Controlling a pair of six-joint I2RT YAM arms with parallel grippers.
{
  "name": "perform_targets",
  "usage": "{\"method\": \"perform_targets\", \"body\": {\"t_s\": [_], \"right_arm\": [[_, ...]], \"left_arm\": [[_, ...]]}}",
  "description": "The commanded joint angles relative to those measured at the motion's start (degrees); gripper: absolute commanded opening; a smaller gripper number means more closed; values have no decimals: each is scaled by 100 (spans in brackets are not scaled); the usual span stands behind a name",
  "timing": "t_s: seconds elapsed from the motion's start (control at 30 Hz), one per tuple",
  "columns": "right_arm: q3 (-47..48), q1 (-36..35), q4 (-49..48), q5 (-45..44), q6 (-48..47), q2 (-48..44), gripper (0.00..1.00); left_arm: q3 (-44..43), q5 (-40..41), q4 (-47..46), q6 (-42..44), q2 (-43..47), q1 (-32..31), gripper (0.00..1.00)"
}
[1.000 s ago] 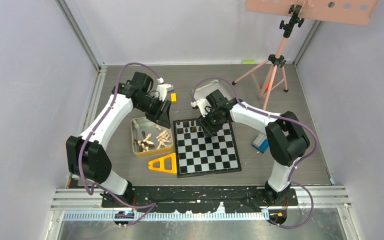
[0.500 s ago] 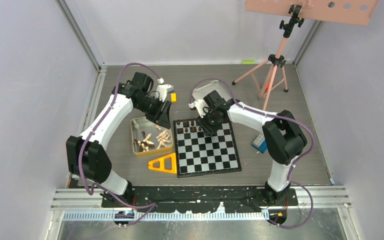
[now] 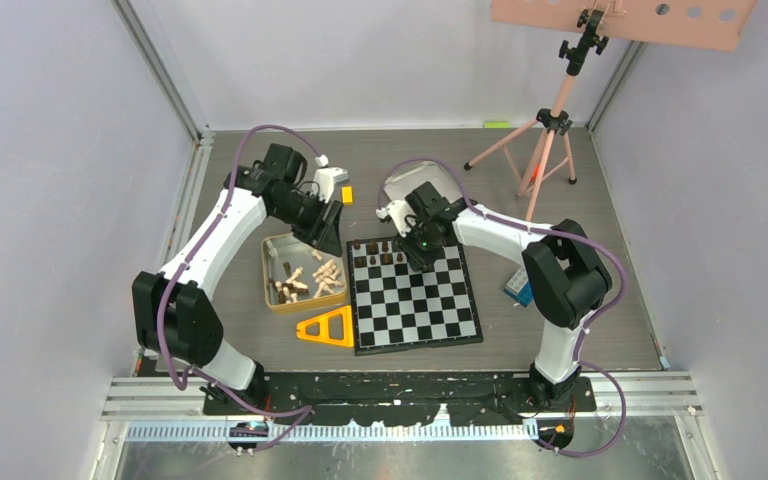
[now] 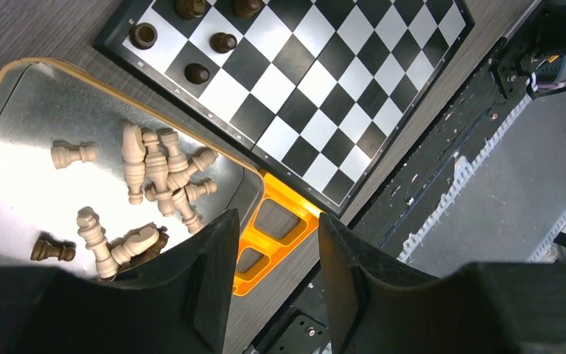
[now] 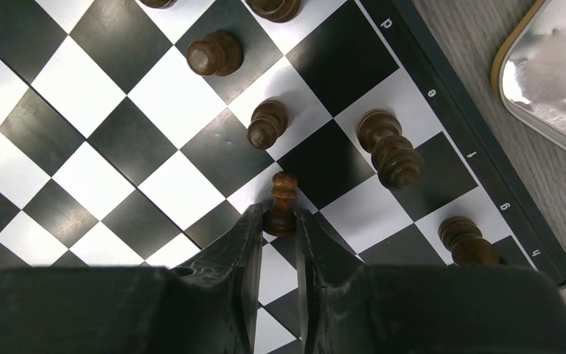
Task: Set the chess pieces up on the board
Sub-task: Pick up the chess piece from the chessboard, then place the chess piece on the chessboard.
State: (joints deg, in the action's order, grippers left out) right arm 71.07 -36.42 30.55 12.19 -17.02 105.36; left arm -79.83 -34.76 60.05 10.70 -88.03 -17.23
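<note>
The board (image 3: 415, 300) lies in the middle of the table, with several dark chess pieces (image 3: 380, 255) on its far rows. In the right wrist view my right gripper (image 5: 280, 215) is shut on the base of a dark pawn (image 5: 283, 193), which leans over a white square near the board's (image 5: 103, 125) far edge; other dark pieces (image 5: 215, 53) stand around it. My left gripper (image 4: 278, 230) hangs open and empty over the rim of the gold tin (image 4: 15, 70). Pale pieces (image 4: 158, 173) and a few dark ones lie loose in that tin.
An orange triangular frame (image 3: 328, 328) lies between the tin (image 3: 272, 270) and the board's near left corner. A silver lid (image 3: 400, 185) sits beyond the board, a yellow block (image 3: 347, 196) left of it. A tripod (image 3: 550, 130) stands at back right, a blue item (image 3: 521, 287) right of the board.
The right gripper's jaws have come together on the dark pawn, and that arm has edged slightly left. The left arm has not moved.
</note>
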Motion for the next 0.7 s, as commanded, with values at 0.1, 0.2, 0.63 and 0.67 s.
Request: {"method": "perform_targets", "body": {"t_s": [0.1, 0.2, 0.63, 0.67], "right_arm": [[276, 11, 340, 461, -152, -998, 13], [212, 12, 403, 907, -201, -1446, 11], [672, 8, 715, 1765, 55, -2144, 11], [680, 7, 716, 1775, 64, -2136, 11]], "left_arm": [[210, -1168, -998, -408, 45, 3, 46], [209, -1832, -1395, -722, -153, -77, 47], [-524, -3188, -2452, -2508, -1360, -517, 49], [-577, -3251, -2468, -2559, -1405, -518, 49]]}}
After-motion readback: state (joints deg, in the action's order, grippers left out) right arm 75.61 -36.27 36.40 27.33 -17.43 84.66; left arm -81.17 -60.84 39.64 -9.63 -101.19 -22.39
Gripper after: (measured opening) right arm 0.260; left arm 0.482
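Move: My right fingers have already closed on a brown pawn low on the chessboard. The left gripper that it goes up to meet is about 17 cm left, 4 cm back and 14 cm higher. The nearest standing pawn is roughly 4 cm left and 2 cm ahead; an edge-row piece stands some 5 cm ahead and 5 cm right. From my left hand the held pawn is about 17 cm right, 4 cm ahead, 14 cm down; a corner piece is 5 cm right, 8 cm ahead, 14 cm down. I lift the pinched pawn off the board with my right hand, about 16 cm up and a little back and left, keeping my grip while its fingers swing some 20 degrees towards my left. Meanwhile I carry my empty, half-open left hand about 10 cm right towards the pawn, tilting its fingers up so they point more sideways at the right gripper. ##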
